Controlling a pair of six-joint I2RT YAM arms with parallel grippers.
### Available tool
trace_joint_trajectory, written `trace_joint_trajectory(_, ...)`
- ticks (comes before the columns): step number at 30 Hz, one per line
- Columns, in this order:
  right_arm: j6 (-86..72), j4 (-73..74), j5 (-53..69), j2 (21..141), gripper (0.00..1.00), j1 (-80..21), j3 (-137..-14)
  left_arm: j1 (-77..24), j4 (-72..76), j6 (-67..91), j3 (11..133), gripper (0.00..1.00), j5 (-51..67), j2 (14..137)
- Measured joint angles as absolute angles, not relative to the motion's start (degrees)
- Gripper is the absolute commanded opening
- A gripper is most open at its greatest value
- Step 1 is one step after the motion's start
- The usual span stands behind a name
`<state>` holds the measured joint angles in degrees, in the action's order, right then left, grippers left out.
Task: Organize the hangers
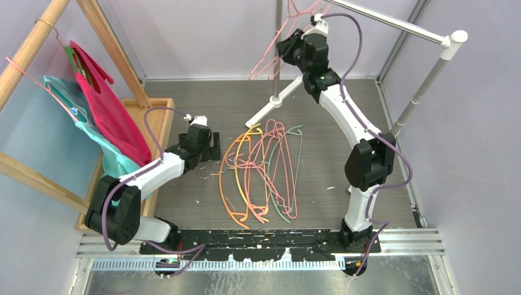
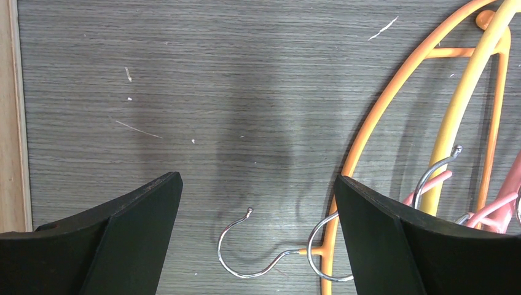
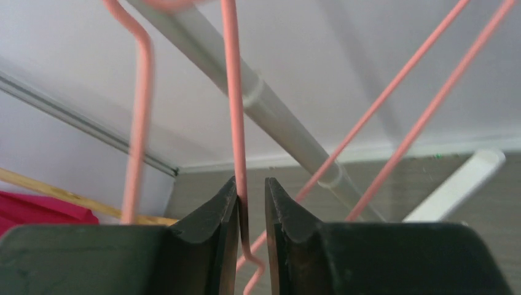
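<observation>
Several hangers (image 1: pixel 264 172), pink, orange and one pale green, lie piled on the floor between the arms. My left gripper (image 1: pixel 215 147) hovers open at the pile's left edge. In the left wrist view its jaws (image 2: pixel 258 178) stand wide over the bare metal hook (image 2: pixel 246 246) of an orange hanger (image 2: pixel 381 110), with a yellow hanger (image 2: pixel 467 98) beside it. My right gripper (image 1: pixel 287 48) is raised at the white rail (image 1: pixel 393 21), where a pink hanger (image 1: pixel 270 58) hangs. In the right wrist view the jaws (image 3: pixel 250 181) are slightly apart; the pink rod (image 3: pixel 232 92) rests against the left finger only.
A wooden rack at the left carries a green hanger with red cloth and a pink hanger with teal cloth (image 1: pixel 104 110), above a wooden tray (image 1: pixel 156 117). The rail's white upright (image 1: pixel 430 70) stands at the right and its foot (image 1: pixel 270 106) reaches toward the pile.
</observation>
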<state>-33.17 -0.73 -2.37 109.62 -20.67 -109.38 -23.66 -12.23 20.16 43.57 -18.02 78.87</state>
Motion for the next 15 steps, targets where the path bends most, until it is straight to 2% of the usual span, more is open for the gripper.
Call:
trace_joint_trajectory(2,-32.6,1.1,-2.8,109.1,0.44,-20.8,-106.8,-23.7,-12.2,20.2,43.6,0.98,-18.0,78.9)
trace_joint_trajectory(8,-31.9,-0.4,-4.2,107.4,0.73,-20.9,-102.0,-23.7,-12.2,20.2,43.6,0.98,-18.0,78.9)
trace_joint_trajectory(15,-31.5,-1.2,-5.3,96.9,0.80,-20.9,-91.1,-23.7,-12.2,20.2,43.6,0.98,-17.7,78.9)
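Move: The pink hanger between the right fingers reaches up and out, its middle about 3 cm ahead and 5 cm above. The rail it hangs from runs roughly 8 cm ahead, 3 cm to the right and 16 cm up. Already-hung pink hangers are some 5 cm ahead, 4 cm left and slightly higher. The rack's far post stands about 8 cm ahead, 2 cm left. From the idle left hand, that hanger is roughly 26 cm ahead, 25 cm right and 38 cm higher. The pink hanger is let go on the rail: the right hand dips about 5 cm, tipping slightly down, while its barely parted fingers spread wide. It then rises a couple of centimetres and draws back about 5 cm, drifting a little to the right, away from the far post and the hung hangers. ##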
